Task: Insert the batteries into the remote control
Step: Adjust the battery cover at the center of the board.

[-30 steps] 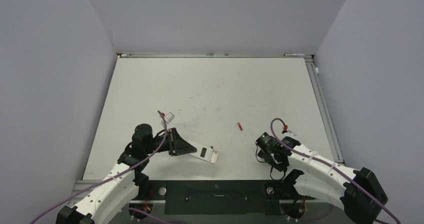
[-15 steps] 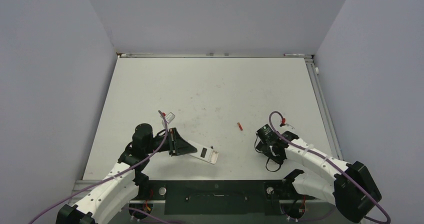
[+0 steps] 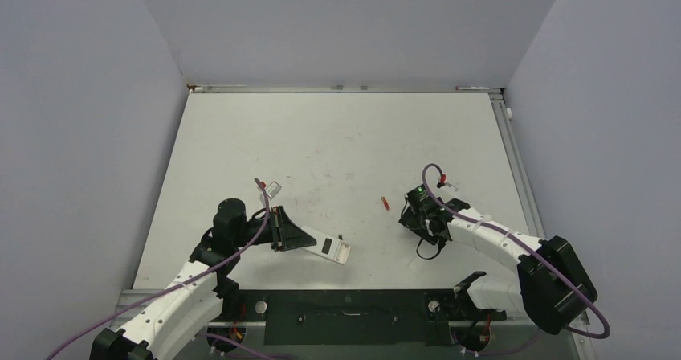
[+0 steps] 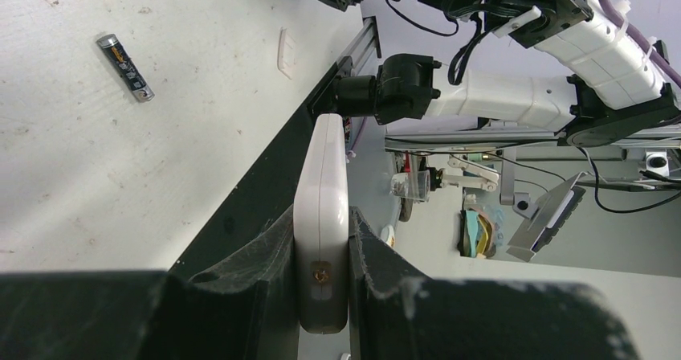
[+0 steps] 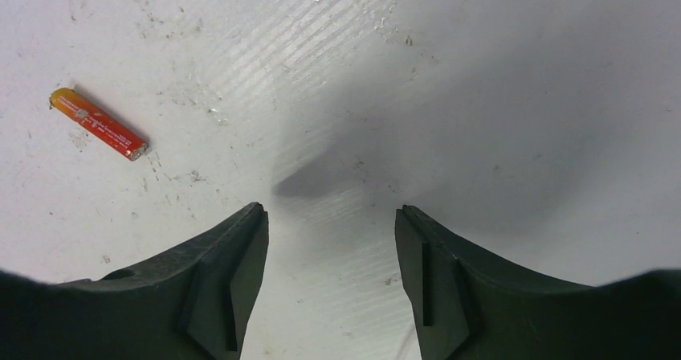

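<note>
The white remote control (image 3: 332,250) sticks out to the right of my left gripper (image 3: 309,242), low over the table near its front edge. In the left wrist view the remote control (image 4: 321,175) stands edge-on, and my left gripper (image 4: 321,219) is shut on its sides. A red battery (image 3: 385,203) lies on the table just left of my right gripper (image 3: 417,217). Seen from the right wrist, the red battery (image 5: 98,124) sits at upper left, outside my right gripper (image 5: 329,215), which is open and empty. A dark-looking battery (image 4: 126,56) lies on the table; I cannot tell whether it is the same one.
A small white flat piece (image 4: 287,52) lies near the table's front edge. The black front rail (image 3: 345,308) runs between the arm bases. Grey walls close in the table (image 3: 337,135) on three sides.
My right gripper has moved away from the front edge, up and left toward the red battery. The left gripper and the remote have stayed still.
</note>
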{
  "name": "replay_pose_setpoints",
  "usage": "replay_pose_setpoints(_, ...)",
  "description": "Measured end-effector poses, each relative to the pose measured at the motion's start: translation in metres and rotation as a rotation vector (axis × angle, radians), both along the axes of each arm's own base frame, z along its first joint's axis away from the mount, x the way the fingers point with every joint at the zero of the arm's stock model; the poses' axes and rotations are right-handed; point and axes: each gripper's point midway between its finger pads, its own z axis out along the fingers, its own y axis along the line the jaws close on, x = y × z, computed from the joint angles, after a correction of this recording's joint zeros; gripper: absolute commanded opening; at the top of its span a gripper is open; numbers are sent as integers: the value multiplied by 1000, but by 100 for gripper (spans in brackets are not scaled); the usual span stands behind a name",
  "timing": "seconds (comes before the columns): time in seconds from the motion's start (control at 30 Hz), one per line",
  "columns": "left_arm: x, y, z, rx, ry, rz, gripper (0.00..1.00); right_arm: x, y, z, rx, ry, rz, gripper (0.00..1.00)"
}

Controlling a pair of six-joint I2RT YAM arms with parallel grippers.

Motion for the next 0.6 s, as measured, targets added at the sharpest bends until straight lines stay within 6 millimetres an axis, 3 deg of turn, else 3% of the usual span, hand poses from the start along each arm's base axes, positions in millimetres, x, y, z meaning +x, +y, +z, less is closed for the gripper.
replay_pose_setpoints(0.2, 0, 1, -2, 6, 5, 5, 0, -6, 2, 2, 6, 25, 38, 58)
replay_pose_setpoints(0.33, 1, 1, -2, 8, 1, 11, 0, -15, 6, 16, 24, 7, 85, 58)
replay_pose_setpoints(0.6, 1, 1, -2, 9, -3, 10, 0, -54, 28, 35, -33, 34, 290, 59)
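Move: Behind the right hand, about 9 cm back and nearly in line sideways, the white battery cover lies flat on the white board, some 3 cm lower. The red battery is about 8 cm ahead and 8 cm left of that hand, the black battery roughly 22 cm left and 2 cm back, both also 3 cm below. From the left hand, the cover lies about 29 cm right, 2 cm back and 17 cm down. Lifting clear of the board, the right hand first barely stirs, then draws back about 6 cm towards the battery cover while rising some 3.5 cm and easing left. It turns counter-clockwise about 15 degrees, its part-open fingers empty and unchanged, and ends above and close to the cover without touching it. The left hand keeps its grip on the remote and holds it still. ##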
